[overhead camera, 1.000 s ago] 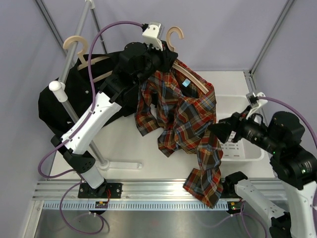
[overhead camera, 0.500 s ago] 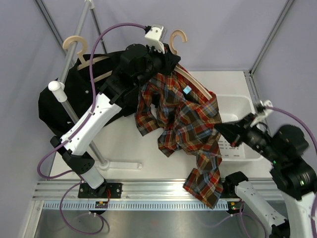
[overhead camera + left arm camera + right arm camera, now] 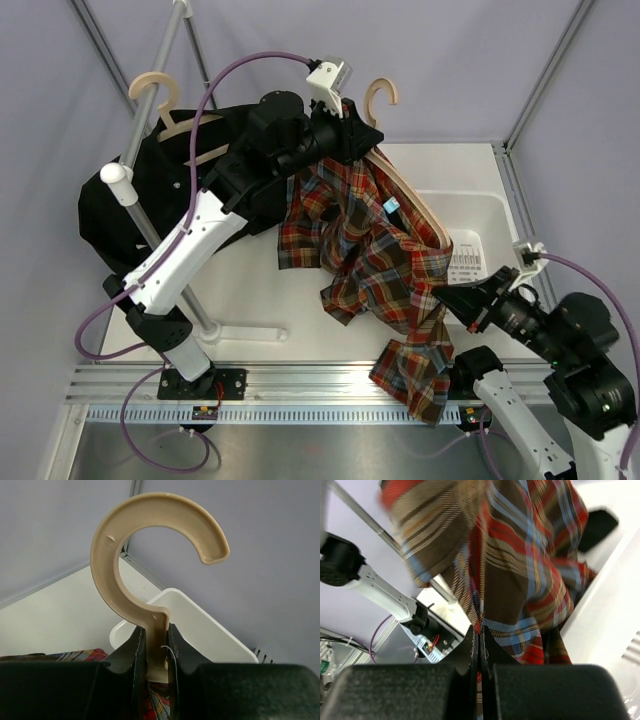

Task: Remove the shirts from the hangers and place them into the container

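The red plaid shirt hangs from a beige hanger held up over the table's middle. My left gripper is shut on that hanger's neck, just below the hook, with plaid cloth under the fingers. At the shirt's lower right, my right gripper is shut on a plaid edge. The black shirt stays on the second hanger on the rail at the left. The white container sits at the right, partly covered by plaid.
The grey metal rail slants across the left side, and its foot rests on the table near the front. A plaid sleeve hangs over the front edge. Frame posts stand at the back corners.
My left gripper carried the hanger and plaid shirt rightward. My right gripper closed on the shirt's edge and drew back toward the near edge.
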Available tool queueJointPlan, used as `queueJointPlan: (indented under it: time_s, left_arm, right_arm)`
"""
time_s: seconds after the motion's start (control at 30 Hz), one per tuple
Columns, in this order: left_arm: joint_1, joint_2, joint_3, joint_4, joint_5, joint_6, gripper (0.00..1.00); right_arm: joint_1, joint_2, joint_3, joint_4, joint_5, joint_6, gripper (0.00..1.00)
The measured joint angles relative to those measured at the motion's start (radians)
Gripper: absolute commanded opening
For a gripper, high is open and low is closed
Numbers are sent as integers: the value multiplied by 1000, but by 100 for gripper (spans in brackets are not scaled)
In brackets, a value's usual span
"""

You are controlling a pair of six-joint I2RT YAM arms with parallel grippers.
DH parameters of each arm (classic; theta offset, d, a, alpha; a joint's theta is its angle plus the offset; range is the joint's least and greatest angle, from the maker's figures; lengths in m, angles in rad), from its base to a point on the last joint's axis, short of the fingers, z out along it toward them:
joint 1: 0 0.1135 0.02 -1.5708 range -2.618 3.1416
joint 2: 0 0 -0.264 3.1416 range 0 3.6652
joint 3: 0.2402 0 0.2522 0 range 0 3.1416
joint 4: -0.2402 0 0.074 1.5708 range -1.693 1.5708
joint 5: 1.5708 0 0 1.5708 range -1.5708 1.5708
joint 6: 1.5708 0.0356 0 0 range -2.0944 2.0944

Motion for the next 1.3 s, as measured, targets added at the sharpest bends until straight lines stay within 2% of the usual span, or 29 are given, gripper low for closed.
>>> queueJointPlan:
  time_s: [0.17, 0.4, 0.6, 0.87, 1.1, 1.3]
  left_arm:
    - [32, 5, 20, -21, 32, -66, 0]
    - [61, -14, -40, 92, 86, -191, 0]
    - [58, -57, -76, 105, 97, -190, 0]
    - [58, -147, -179, 127, 126, -156, 0]
    - [58, -172, -258, 228, 261, -160, 0]
    - [53, -201, -335, 448, 478, -256, 0]
  right_arm:
    - [0, 42, -124, 31, -16, 42, 0]
    - [0, 260, -145, 162, -32, 55, 0]
    - [3, 384, -156, 278, -65, 69, 0]
    - [46, 394, -156, 307, -72, 68, 0]
    - [54, 398, -66, 296, -56, 51, 0]
    - [57, 453, -46, 317, -32, 49, 0]
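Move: The plaid shirt, still hung on the hanger whose neck the left hand grips, has its middle about 10 cm back of that hand, level sideways and 20 cm below. The hanger's near end lies roughly 6 cm ahead of the shut right hand, 4 cm to its right and 4 cm higher; the shirt's middle is 10 cm ahead of it, 9 cm left, 8 cm lower. The container's middle is some 22 cm ahead of the right hand, 13 cm right and 32 cm below. The plaid shirt's cloth stays pinched in the right fingers and is carried about 10 cm forward and 6 cm left, sinking at first with the fingers tipping down, then lifting a little, towards the left hand. The left hand keeps hold of the hanger's neck, rises slightly, then draws it back about 9 cm, speeding up at the end and swinging it clockwise some 25 degrees. ##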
